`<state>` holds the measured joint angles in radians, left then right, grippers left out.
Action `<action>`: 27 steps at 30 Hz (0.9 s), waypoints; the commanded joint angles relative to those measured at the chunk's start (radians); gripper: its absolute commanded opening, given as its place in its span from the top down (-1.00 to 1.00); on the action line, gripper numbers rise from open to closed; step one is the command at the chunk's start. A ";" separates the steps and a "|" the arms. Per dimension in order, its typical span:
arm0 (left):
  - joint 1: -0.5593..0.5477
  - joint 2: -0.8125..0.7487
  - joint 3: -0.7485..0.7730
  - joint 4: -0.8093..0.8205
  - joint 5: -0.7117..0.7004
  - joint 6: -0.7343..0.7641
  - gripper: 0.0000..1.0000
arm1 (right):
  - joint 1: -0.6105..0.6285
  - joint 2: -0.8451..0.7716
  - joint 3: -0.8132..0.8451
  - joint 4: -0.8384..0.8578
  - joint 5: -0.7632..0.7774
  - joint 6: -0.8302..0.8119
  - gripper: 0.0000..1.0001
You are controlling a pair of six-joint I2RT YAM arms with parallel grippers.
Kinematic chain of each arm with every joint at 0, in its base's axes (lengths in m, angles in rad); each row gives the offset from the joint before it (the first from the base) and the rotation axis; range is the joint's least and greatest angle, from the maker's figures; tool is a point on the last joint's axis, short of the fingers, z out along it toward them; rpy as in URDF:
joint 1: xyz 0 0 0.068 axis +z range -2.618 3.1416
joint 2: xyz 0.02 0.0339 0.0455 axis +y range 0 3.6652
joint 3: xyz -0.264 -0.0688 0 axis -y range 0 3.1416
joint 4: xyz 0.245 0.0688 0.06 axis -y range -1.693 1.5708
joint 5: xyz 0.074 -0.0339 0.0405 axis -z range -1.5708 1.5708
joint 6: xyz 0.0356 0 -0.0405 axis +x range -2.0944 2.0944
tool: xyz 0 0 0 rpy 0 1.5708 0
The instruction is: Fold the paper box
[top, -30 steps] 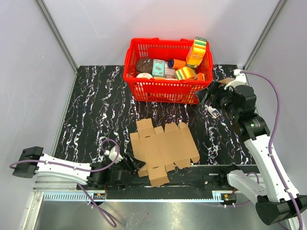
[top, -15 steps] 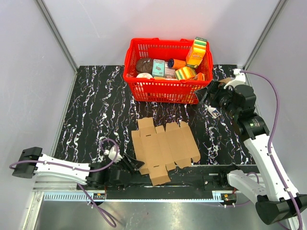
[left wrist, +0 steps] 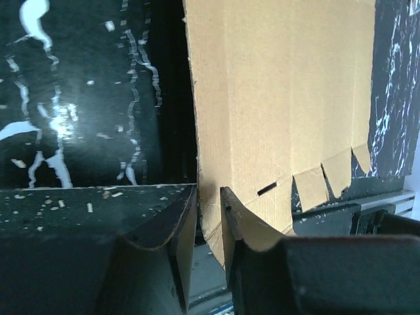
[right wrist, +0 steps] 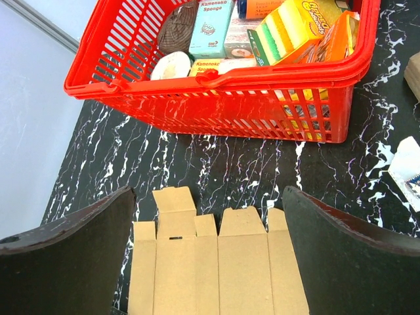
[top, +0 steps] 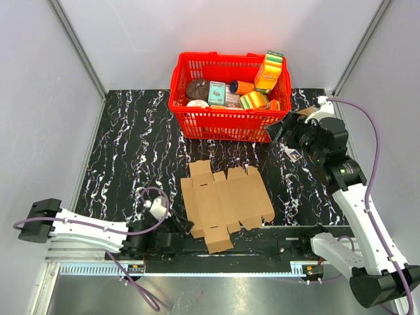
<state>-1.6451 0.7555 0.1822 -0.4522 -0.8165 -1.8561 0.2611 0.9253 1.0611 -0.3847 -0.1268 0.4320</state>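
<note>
The paper box [top: 223, 203] lies flat and unfolded on the black marbled table, near the front edge, with its tabs pointing to the back and front. My left gripper [top: 184, 226] sits low at the box's left edge. In the left wrist view the brown sheet [left wrist: 282, 98] runs away from the jaws, and its near edge stands between the two fingers [left wrist: 209, 190], which have closed to a narrow slot around it. My right gripper [top: 279, 131] hovers wide open beside the red basket; its view looks down on the box's rear tabs [right wrist: 216, 269] with nothing between the fingers [right wrist: 209, 193].
A red basket [top: 226, 115] full of groceries stands at the back centre, its front wall [right wrist: 216, 98] close ahead of the right gripper. A white packet [top: 291, 154] and a small brown carton [top: 307, 111] lie at the right. Grey walls enclose the table on three sides.
The left gripper's jaws have closed in on the box's left edge, and the box has slid slightly to the right. The right arm has barely moved.
</note>
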 commanded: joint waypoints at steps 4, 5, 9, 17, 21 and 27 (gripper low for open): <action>-0.002 0.071 0.190 -0.101 -0.087 0.175 0.50 | 0.003 -0.028 -0.023 0.052 -0.036 0.001 -0.99; -0.002 0.079 0.203 -0.103 -0.092 0.188 0.52 | 0.003 -0.026 -0.023 0.050 -0.037 -0.001 -0.99; -0.002 0.084 0.223 -0.103 -0.105 0.231 0.63 | 0.003 -0.031 -0.020 0.049 -0.034 -0.007 -0.99; -0.002 0.010 0.263 -0.172 -0.118 0.323 0.84 | 0.003 -0.031 -0.030 0.050 -0.037 -0.012 -0.99; 0.001 -0.019 0.287 -0.192 -0.124 0.383 1.00 | 0.004 -0.034 -0.033 0.052 -0.037 -0.012 -0.99; 0.004 0.031 0.371 -0.169 -0.086 0.598 1.00 | 0.003 -0.032 -0.029 0.052 -0.039 -0.027 -0.99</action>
<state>-1.6447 0.7536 0.4561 -0.6384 -0.8909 -1.4429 0.2611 0.9096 1.0271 -0.3782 -0.1444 0.4301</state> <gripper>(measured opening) 0.017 0.993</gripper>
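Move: The paper box lies flat, its middle about 8 cm ahead of the left hand, 12 cm to its right and roughly 2 cm lower; the left edge already runs between the part-closed fingertips near the robot's end. Its near end flap is some 9 cm right of the hand and 5 cm back; the red basket stands 38 cm ahead and 13 cm right. From the right hand the box is about 14 cm back, 10 cm left and 31 cm below. Raise the left gripper about 7.5 cm, with the left edge of the paper box between its fingertips and only a slight drift to the right. Shut the fingers on the card during the second half of the lift to pinch it, while tilting the fingertips upward and turning the wrist, some 20 degrees in all. ##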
